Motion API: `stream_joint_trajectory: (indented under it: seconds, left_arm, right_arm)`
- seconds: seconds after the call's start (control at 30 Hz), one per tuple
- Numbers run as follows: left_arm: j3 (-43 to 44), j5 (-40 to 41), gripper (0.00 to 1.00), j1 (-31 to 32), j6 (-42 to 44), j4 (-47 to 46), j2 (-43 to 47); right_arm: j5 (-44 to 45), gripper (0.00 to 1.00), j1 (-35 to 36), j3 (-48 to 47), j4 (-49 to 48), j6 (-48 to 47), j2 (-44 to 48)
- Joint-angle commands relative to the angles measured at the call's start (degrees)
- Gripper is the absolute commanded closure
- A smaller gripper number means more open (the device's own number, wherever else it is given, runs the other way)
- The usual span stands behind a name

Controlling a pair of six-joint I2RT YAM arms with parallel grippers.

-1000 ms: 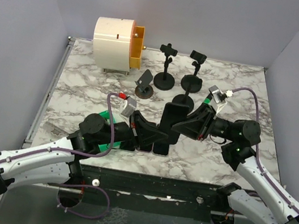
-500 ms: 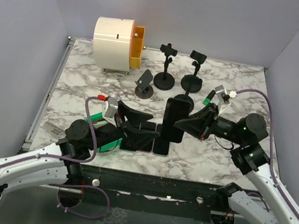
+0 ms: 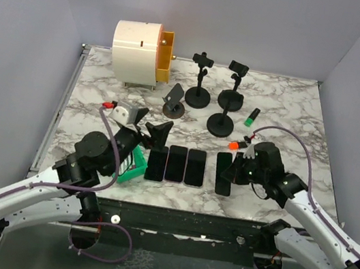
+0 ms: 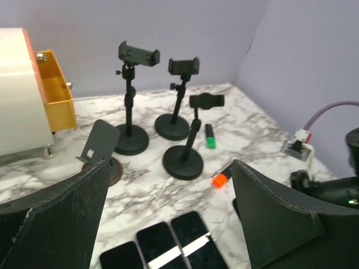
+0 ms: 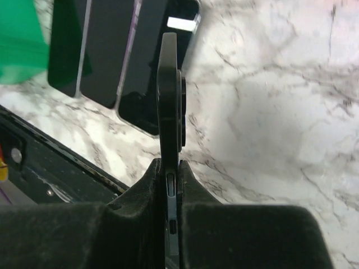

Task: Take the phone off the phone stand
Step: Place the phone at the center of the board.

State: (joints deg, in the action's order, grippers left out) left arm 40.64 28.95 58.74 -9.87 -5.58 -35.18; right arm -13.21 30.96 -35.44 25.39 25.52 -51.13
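My right gripper [image 3: 235, 168] is shut on a dark phone [image 3: 222, 173], holding it low over the table front just right of a row of three phones [image 3: 176, 164]. In the right wrist view the phone [image 5: 170, 106] stands edge-on, pinched between the fingers of that gripper [image 5: 173, 171]. The nearest phone stand [image 3: 221, 123] is empty. My left gripper [image 3: 152, 130] hovers open behind the row's left end, holding nothing. In the left wrist view its gripper [image 4: 168, 224] is spread wide over the phones [image 4: 168, 246], with the stand [image 4: 187, 151] beyond.
Two taller stands [image 3: 201, 77] [image 3: 234, 81] and a small low stand [image 3: 174, 102] sit behind. A white and orange drawer unit [image 3: 141, 54] is at back left. A green marker [image 3: 253, 117] and orange marker [image 3: 235, 144] lie right of the stands. A green object [image 3: 133, 165] sits under the left arm.
The right gripper carried the phone from beside the stand down to the table front, right of the row. The left gripper opened and drew back.
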Motion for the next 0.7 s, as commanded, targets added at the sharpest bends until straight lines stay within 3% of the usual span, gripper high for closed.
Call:
stream_joint_trajectory:
  seconds: [0.0, 0.27, 0.67]
  left_arm:
    - [3.1, 2.8, 0.12, 0.0, 7.9, 6.6, -5.3]
    - [-1.7, -1.9, 0.11, 0.0, 7.5, 0.3, -6.6]
    - [-3.5, -3.1, 0.11, -0.2, 6.8, 2.5, -6.2]
  right_arm:
    - [2.8, 1.0, 0.1, 0.6, -0.7, 2.0, 0.3]
    - [-1.5, 1.0, -2.1, 3.3, -6.4, 3.8, -5.7]
    - [-13.4, 1.0, -9.7, 2.9, -13.0, 4.2, -15.2]
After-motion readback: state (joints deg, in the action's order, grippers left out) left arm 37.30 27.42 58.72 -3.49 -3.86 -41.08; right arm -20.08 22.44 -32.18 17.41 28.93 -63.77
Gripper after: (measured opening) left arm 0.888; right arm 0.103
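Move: My right hand already holds the phone by its edge; the free spot it is going to, just right of the row of three laid phones, lies about 2 cm ahead, 3 cm left and 9 cm below. The nearest laid phone is some 14 cm left and 2 cm ahead, the orange marker roughly 16 cm ahead and 5 cm right. From my left hand that free spot is about 25 cm right, level in reach and 30 cm below. Keeping my pinch on the phone, I lower it with my right hand about 5 cm towards the bare board beside the row, drawing back slightly at first, then easing forward as the wrist tips some 10 degrees further down. My empty left hand sinks about 6 cm above the row, rolling its left side up, fingers staying open. ##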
